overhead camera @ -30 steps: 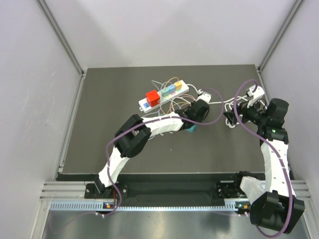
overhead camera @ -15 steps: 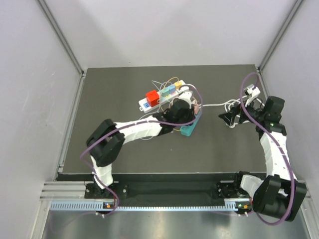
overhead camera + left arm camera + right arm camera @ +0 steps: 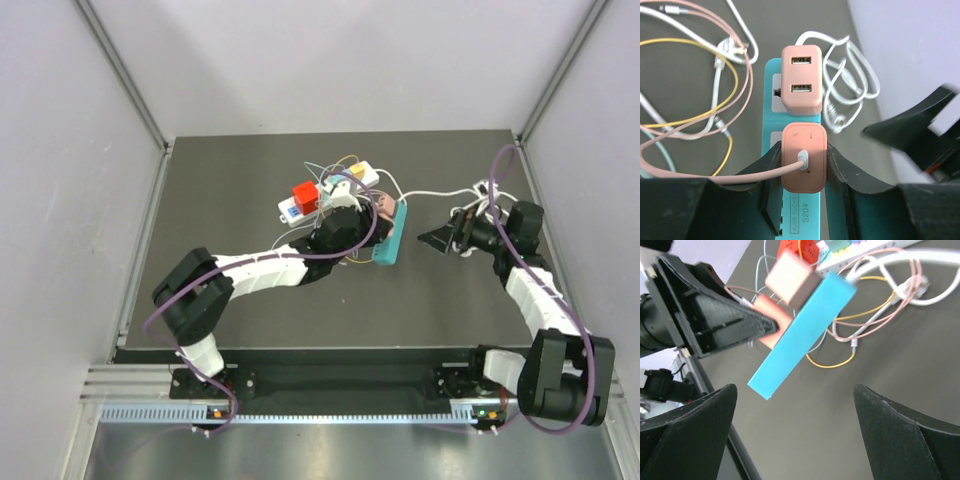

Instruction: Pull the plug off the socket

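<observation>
A teal socket strip (image 3: 390, 233) carries two pink plugs. My left gripper (image 3: 804, 160) is shut on the nearer pink plug (image 3: 804, 176), which has a pink cable; its fingers press both sides. The second pink plug (image 3: 801, 80), a USB charger, sits just beyond it on the teal strip (image 3: 771, 75). In the right wrist view the strip (image 3: 800, 335) hangs tilted from the held plug (image 3: 771, 330). My right gripper (image 3: 794, 390) is open and empty, just right of the strip, apart from it. It shows in the top view (image 3: 437, 240) facing my left gripper (image 3: 372, 215).
A white power strip (image 3: 325, 190) with a red cube plug (image 3: 304, 195) and other coloured plugs lies behind. Loose pink, yellow and white cables (image 3: 715, 85) spread over the dark mat around it. A white cable coil (image 3: 850, 75) lies right of the teal strip.
My left gripper has risen and turned with the plug, turning the teal strip lengthwise and tilting it up. My right gripper has moved left toward the strip.
</observation>
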Action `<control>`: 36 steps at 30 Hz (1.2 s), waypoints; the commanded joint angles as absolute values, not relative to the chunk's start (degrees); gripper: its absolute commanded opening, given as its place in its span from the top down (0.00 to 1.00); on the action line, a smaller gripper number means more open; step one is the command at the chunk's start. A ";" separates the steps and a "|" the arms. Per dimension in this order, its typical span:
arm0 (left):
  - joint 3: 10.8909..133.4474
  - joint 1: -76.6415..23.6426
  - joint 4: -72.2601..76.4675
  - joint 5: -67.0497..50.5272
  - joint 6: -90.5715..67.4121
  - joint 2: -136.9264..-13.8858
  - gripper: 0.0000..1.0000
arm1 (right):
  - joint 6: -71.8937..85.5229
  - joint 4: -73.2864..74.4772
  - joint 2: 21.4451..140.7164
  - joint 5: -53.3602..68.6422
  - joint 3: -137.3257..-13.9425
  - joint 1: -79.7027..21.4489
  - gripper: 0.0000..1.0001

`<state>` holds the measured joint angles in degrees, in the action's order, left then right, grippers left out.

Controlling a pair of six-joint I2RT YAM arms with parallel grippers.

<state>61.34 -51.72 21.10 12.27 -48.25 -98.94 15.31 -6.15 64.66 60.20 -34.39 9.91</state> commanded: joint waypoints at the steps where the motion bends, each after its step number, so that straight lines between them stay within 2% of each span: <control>1: 62.66 -51.68 33.84 17.66 -55.36 -98.96 1.00 | 19.77 -9.51 66.18 55.12 -35.68 5.98 0.00; 14: 66.44 -53.26 35.95 19.51 -59.94 -103.18 1.00 | 23.73 -11.25 69.61 46.85 -35.77 -3.77 0.00; 22: 69.43 -55.02 35.60 24.07 -59.50 -104.50 1.00 | 23.20 -10.02 72.33 42.63 -36.91 -6.50 0.07; 27: 70.40 -56.69 34.72 27.67 -59.41 -105.38 1.00 | 23.12 -10.11 71.54 40.17 -36.74 -6.50 0.23; 32: 71.98 -57.83 33.93 29.88 -58.36 -106.26 1.00 | 22.85 -9.23 72.95 39.20 -37.35 -6.59 0.34; 35: 72.95 -58.27 33.58 30.58 -57.66 -106.61 1.00 | 22.68 -8.61 73.65 39.46 -37.88 -6.50 0.46; 36: 73.12 -58.36 33.49 30.59 -57.48 -106.61 1.00 | 22.68 -8.53 73.83 39.81 -37.97 -6.50 0.57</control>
<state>69.17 -57.65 27.05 28.21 -58.08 -107.46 23.22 -7.22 72.95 41.01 -34.98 -5.91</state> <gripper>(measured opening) 0.378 0.482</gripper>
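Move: The teal socket strip hangs from the plug that my left hand already pinches. Its middle is some 9 cm to the left of my open right hand, 2 cm ahead and about 5 cm lower. The plug is 12 cm left, 2 cm ahead; the pink USB adapter is 10 cm left, 6 cm ahead. From my left hand the strip's middle is about 3 cm right, level ahead, 2 cm lower; the white power strip is roughly 13 cm ahead, 10 cm left, 12 cm below. I bring my right hand left and down, about 5 cm each, tipping its fingers some 10 degrees lower, to straddle the near, free end of the socket strip, then close them from wide open to about half. My left hand keeps its pinch on the plug and carries it with the strip some 4 cm right towards them, a little forward and up, turning about 10 degrees counter-clockwise. ##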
